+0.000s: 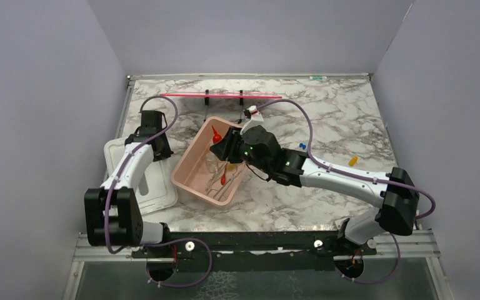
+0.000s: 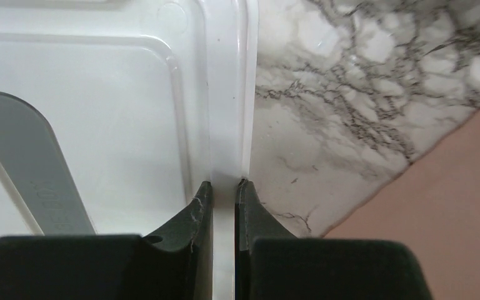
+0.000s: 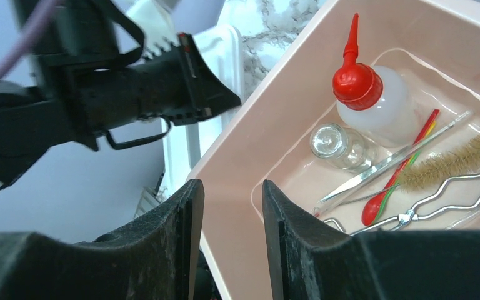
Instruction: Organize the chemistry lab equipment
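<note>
The pink tub (image 1: 189,164) (image 3: 275,81) holds the clear squeeze bottle with red nozzle (image 3: 375,103), a glass vial (image 3: 334,145), a brush (image 3: 456,165), metal tongs (image 3: 437,200), a thin metal rod (image 3: 387,164) and a red-and-green tool (image 3: 400,172). My right gripper (image 1: 220,145) (image 3: 232,182) stands open astride the tub's left wall, one finger inside and one outside, with a dark gap beside the outer finger. My left gripper (image 1: 159,149) (image 2: 224,182) is shut on the raised rim (image 2: 228,94) of the white lid (image 1: 162,190) (image 2: 100,94). Two blue-capped tubes (image 1: 302,145) lie on the table.
A small yellow item (image 1: 352,160) lies right of the tubes. A red rack on black feet (image 1: 222,95) stands at the back. Purple walls close in three sides. The left arm (image 3: 131,94) shows beyond the tub.
</note>
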You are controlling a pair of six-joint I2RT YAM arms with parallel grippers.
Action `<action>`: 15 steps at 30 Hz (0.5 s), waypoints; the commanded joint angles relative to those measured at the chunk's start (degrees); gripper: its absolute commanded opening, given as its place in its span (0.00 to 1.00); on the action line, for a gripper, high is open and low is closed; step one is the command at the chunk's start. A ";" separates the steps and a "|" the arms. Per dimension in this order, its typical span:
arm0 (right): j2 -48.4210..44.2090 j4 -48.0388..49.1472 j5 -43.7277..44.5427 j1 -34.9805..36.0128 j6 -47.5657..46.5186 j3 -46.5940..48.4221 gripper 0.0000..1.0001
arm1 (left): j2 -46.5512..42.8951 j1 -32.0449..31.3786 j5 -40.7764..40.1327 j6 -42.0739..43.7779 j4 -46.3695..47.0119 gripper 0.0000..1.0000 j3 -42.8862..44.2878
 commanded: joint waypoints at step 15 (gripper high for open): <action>4.90 -4.30 -2.30 0.36 -2.50 6.08 0.43 | -20.67 1.08 -4.57 7.29 -5.29 0.00 8.66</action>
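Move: The left hand already holds the white lid by its right edge, partly raised; the lid's middle lies about 9 cm left and 6 cm back. The pink box it is meant for has its middle some 16 cm to this hand's right and 2 cm back, at nearly its height; the wash bottle in it is about 17 cm right and 6 cm ahead. From the right hand, the box's middle is about 19 cm below and 2 cm ahead, with no sideways offset. Keeping the lid's right edge pinched between its nearly shut fingers, the left hand lifts almost straight up by about 9 cm beside the pink box, quickly at first and with hardly any sideways travel. On the way the wrist tips back some 15 degrees, so the fingertips swing forward, while the half-open right hand hovers over the box, easing only about 1 cm down and 1 cm left. ##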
